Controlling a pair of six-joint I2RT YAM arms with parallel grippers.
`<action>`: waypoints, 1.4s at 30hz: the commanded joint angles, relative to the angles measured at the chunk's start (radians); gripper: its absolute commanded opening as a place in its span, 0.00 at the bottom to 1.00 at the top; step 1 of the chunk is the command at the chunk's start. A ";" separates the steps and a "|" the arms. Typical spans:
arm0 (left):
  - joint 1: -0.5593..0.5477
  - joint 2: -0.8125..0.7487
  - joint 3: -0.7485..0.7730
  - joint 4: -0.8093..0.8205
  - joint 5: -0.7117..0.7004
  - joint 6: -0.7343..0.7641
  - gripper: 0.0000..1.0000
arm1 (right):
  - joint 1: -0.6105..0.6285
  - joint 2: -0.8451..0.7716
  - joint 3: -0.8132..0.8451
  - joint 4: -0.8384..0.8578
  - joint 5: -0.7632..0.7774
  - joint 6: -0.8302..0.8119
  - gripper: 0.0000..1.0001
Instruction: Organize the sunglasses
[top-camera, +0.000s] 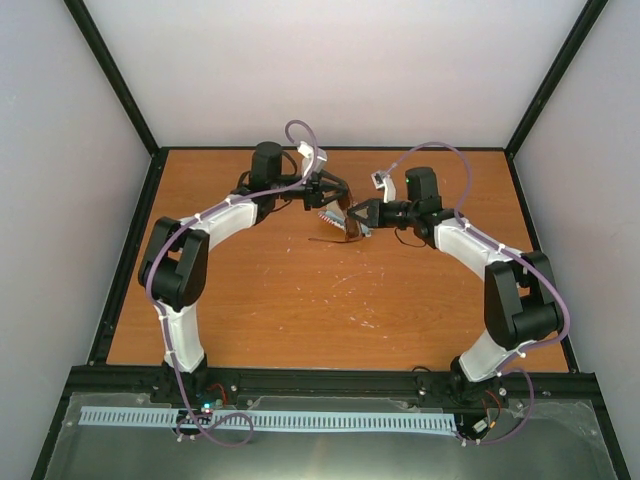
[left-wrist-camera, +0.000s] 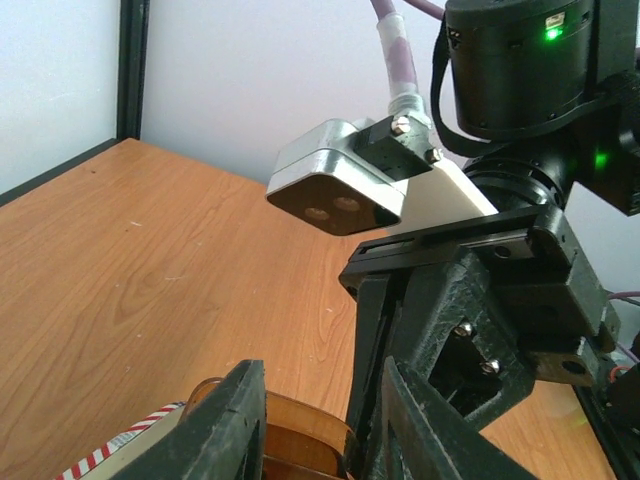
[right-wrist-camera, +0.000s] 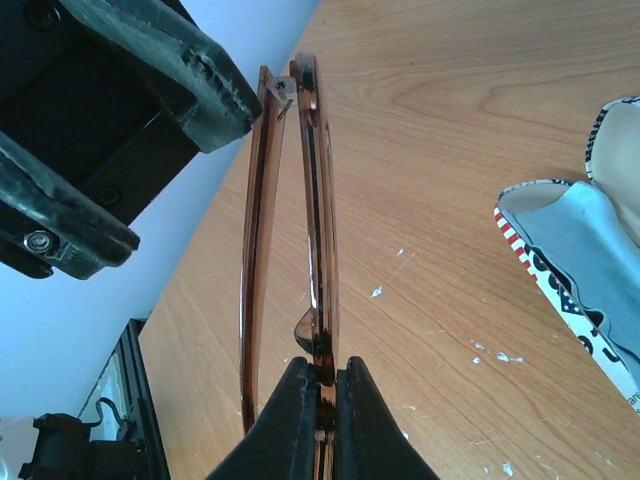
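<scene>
The sunglasses (right-wrist-camera: 318, 220) are thin, translucent brown and half folded, held in the air above the table. My right gripper (right-wrist-camera: 320, 378) is shut on their front frame by the nose pad. From above they show as a small brown shape (top-camera: 350, 224) between the two grippers. My left gripper (top-camera: 335, 200) stands partly open at their far end. In the right wrist view one of its fingers (right-wrist-camera: 190, 70) sits beside the hinge, with the pair outside the gap. In the left wrist view a brown lens (left-wrist-camera: 300, 435) shows beyond the left gripper (left-wrist-camera: 322, 375).
The flag-patterned case (right-wrist-camera: 545, 275) lies open on the wooden table just under the grippers, with a light blue cloth (right-wrist-camera: 590, 250) inside. It also shows as a striped case (top-camera: 328, 220) from above. Black frame rails (top-camera: 125, 260) and pale walls border the table.
</scene>
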 joint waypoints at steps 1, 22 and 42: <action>0.002 0.003 0.011 -0.048 -0.069 0.061 0.35 | 0.017 -0.020 0.048 0.020 -0.011 -0.045 0.03; 0.192 -0.236 -0.181 -0.115 -0.010 0.152 0.01 | -0.115 0.256 0.322 0.014 0.282 0.125 0.03; 0.010 -0.156 -0.123 -0.121 -0.008 0.168 0.03 | -0.041 0.299 0.415 -0.011 0.116 0.095 0.03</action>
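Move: The left hand's next target, the sunglasses' still-open near temple, lies about 11 cm back, 4 cm to its left and 6 cm below; the open case is on the table some 8 cm ahead, 1 cm to its right and 22 cm down. The right hand already grips the sunglasses. From this hand the case lies around 11 cm ahead, with no sideways offset and 17 cm lower, and the open temple 8 cm back and 6 cm left. The left hand pulls clear of the sunglasses' far end, sweeping about 11 cm left and 7 cm forward while its part-open fingers shut, then swings back and rightward to the near side of the open temple, ending roughly 5 cm nearer the base than it began. Meanwhile the right hand keeps its pinch on the sunglasses, swings right and forward, turning some 20 degrees clockwise, and carries them about 14 cm forward over the case before easing back to its left. ##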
